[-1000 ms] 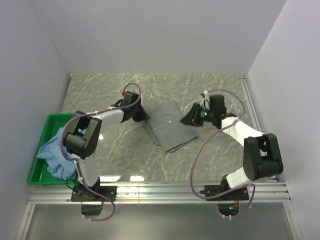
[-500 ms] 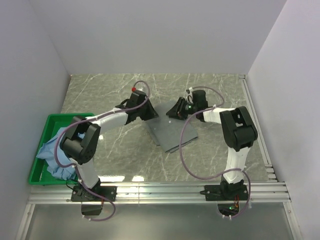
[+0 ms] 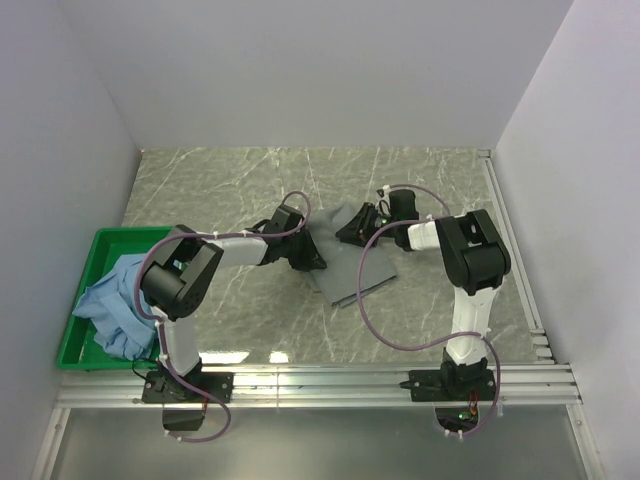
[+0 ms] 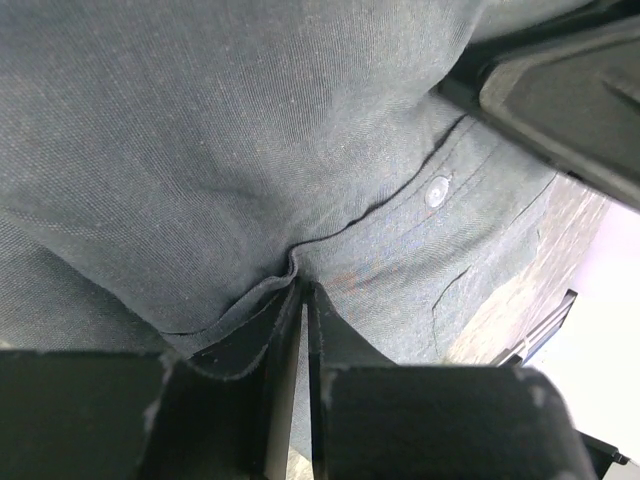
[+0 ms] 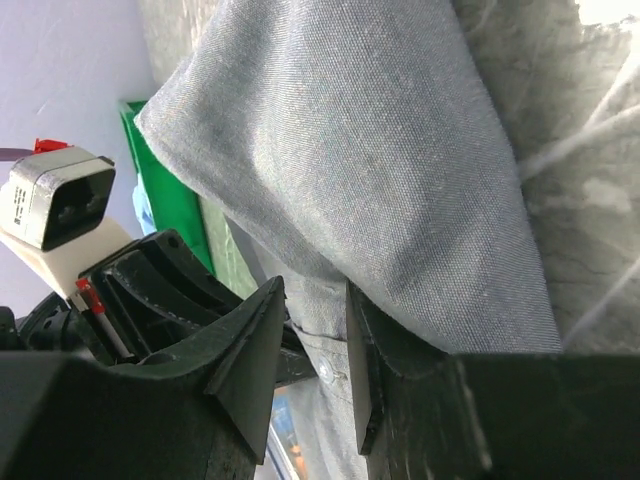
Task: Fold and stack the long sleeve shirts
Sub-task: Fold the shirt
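The grey-green long sleeve shirt (image 3: 350, 268) lies folded in the middle of the table, its far edge raised. My left gripper (image 3: 306, 256) is at its left edge. In the left wrist view that gripper (image 4: 303, 285) is shut on a small ridge of the shirt (image 4: 250, 130), beside a button (image 4: 437, 192). My right gripper (image 3: 352, 226) is at the far edge. Its jaws (image 5: 315, 295) stand apart, with a fold of the shirt (image 5: 370, 150) draped over one finger (image 5: 362, 360). The light blue shirt (image 3: 115, 300) is heaped in the bin.
A green plastic bin (image 3: 95, 245) stands at the left edge of the table, also seen in the right wrist view (image 5: 165, 190). White walls close the table on three sides. The two grippers are close together over the shirt.
Both grippers have moved inward onto the grey-green shirt. The left one went down and right to its left edge. The shirt's far edge has lifted and bunched.
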You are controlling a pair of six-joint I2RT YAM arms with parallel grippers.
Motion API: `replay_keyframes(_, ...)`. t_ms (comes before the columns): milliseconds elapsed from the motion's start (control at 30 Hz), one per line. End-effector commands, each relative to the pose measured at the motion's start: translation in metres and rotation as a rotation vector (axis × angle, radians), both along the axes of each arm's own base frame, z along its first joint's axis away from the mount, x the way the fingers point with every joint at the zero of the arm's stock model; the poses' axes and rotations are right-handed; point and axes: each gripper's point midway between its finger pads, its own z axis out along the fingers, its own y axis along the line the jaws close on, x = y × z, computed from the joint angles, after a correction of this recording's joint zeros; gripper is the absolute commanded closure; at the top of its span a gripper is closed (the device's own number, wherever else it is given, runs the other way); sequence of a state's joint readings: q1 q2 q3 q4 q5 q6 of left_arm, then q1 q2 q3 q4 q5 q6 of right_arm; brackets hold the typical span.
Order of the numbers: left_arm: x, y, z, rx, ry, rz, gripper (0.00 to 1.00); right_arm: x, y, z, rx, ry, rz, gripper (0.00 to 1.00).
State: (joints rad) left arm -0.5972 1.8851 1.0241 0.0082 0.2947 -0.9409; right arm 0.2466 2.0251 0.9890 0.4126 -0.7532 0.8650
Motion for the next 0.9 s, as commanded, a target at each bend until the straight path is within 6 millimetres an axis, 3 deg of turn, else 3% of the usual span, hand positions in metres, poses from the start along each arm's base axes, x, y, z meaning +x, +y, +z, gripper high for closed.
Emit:
replay_keyframes(0, -0.016, 0.008, -0.021, 0.049, 0.073, -0.013, 0.86, 0.026, 0.001, 0.042, 0.008, -0.132, 0.001, 0.61)
replay_keyframes(167, -0.016, 0.011, -0.023, 0.070, 0.075, -0.015, 0.86, 0.046, 0.019, 0.078, 0.079, -0.213, 0.033, 0.61)
replay_keyframes(367, -0.015, 0.012, -0.021, 0.078, 0.070, -0.008, 0.86, 0.058, 0.052, 0.073, 0.105, -0.205, 0.110, 0.61)
replay_keyframes(467, -0.017, 0.014, -0.023, 0.085, 0.078, -0.009, 0.86, 0.059, 0.062, 0.056, 0.092, -0.165, 0.136, 0.61)
replay_keyframes(667, -0.023, 0.021, -0.028, 0.093, 0.125, 0.013, 0.88, 0.077, 0.045, 0.017, 0.081, -0.058, 0.016, 0.62)
replay_keyframes(867, -0.029, 0.025, -0.034, 0.091, 0.158, 0.032, 0.89, 0.099, 0.006, -0.010, 0.043, 0.008, -0.126, 0.62)
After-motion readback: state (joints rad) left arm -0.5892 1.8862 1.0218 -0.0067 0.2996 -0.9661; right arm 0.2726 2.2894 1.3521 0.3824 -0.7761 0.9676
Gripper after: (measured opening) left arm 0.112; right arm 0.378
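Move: The far edge of the folded shirt lies about 7 cm ahead of the right hand and some 3 cm to its left, only a centimetre or so lower. The shirt's middle is roughly 5 cm back and 2 cm to the right of that hand, and the left gripper's tips are about 8 cm back and 7 cm left. From the left hand, at the shirt's left edge, the far edge is about 14 cm ahead and 4 cm right. The right hand lifts off the wrinkled cloth and arcs forward and left over the shirt, rising about 7 cm, then comes down on the shirt's far edge some 7 cm farther out than it began, easing a couple of centimetres back to the right as it sinks, its fingers still part-open. Meanwhile the left hand stays put with its nearly shut fingertips still at the hem crease on the shirt's left edge, anchoring that side. ##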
